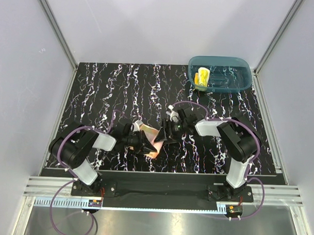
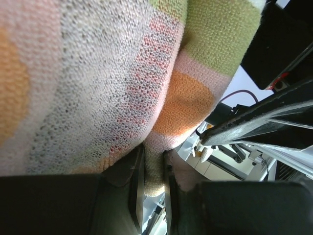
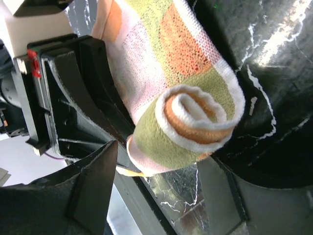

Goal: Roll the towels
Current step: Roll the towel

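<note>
A dotted towel (image 1: 155, 139), pinkish orange with green and orange dots, hangs between my two grippers near the table's front middle. The left gripper (image 1: 144, 143) is shut on a fold of its cloth (image 2: 98, 73), which is pinched between the narrow jaws (image 2: 154, 171) and fills the left wrist view. Part of this towel is wound into a tight roll (image 3: 195, 117). The right gripper (image 1: 164, 134) stands open around the roll's end (image 3: 156, 191), with a gap on each side. A yellow towel (image 1: 202, 77), rolled up, lies in the teal tub (image 1: 244, 82).
The teal tub stands at the back right corner of the black marbled table (image 1: 106, 90). The left gripper's black body (image 3: 63, 98) sits close beside the right fingers. White walls enclose the table on three sides.
</note>
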Robot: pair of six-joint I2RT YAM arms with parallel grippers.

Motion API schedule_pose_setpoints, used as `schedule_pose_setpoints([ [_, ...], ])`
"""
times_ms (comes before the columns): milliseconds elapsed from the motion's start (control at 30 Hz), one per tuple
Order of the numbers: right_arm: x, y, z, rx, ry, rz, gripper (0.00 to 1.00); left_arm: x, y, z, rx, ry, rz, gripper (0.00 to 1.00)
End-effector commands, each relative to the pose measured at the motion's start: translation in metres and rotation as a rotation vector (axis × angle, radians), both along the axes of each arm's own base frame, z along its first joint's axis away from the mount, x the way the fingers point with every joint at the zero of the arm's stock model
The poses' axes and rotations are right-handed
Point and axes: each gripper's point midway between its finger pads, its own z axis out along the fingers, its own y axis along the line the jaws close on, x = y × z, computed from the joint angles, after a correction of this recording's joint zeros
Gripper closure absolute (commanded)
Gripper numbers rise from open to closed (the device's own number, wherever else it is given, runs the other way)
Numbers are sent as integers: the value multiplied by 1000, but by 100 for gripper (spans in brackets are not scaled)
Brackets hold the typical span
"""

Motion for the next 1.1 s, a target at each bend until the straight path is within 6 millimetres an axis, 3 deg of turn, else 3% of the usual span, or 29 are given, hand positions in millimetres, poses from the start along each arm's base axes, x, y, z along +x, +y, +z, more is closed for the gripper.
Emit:
schedule_pose_setpoints([
  [0, -6, 3, -7, 17, -21, 15, 29, 1, 2, 3, -36, 11, -4, 90],
  [500, 0, 19, -3, 164, -31, -50, 53, 4, 7, 7, -58, 14, 14, 90],
  [667, 7, 19, 2, 150, -49, -85, 76, 2, 8, 7, -57, 10, 7, 88],
  [767, 10, 14, -2, 86, -40, -99, 85, 5, 10, 8, -27, -17, 7, 78],
  [900, 3, 1, -15, -49, -7, -103, 89, 6, 26, 5, 137, -54, 7, 63],
  [933, 6, 1, -15, -76, -21, -112, 89, 12, 32, 2, 197, -103, 10, 55],
  [1067, 0, -3, -18, -167, -21, -97, 90, 23, 42, 18, 312, -191, 10, 46],
])
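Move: The right hand's open fingers already straddle the towel's rolled end, its middle roughly 1 cm to their left and level with them. From this hand, the towel's loose part lies about 2 cm ahead and 6 cm left, and the left gripper about 4 cm back and 4 cm left. From the left hand, still pinching the towel's near side, the rolled end is about 4 cm ahead and 4 cm right. Right fingers sink 1 cm and pinch the rolled end; left ones then open, easing 3 cm left, forward, up. ##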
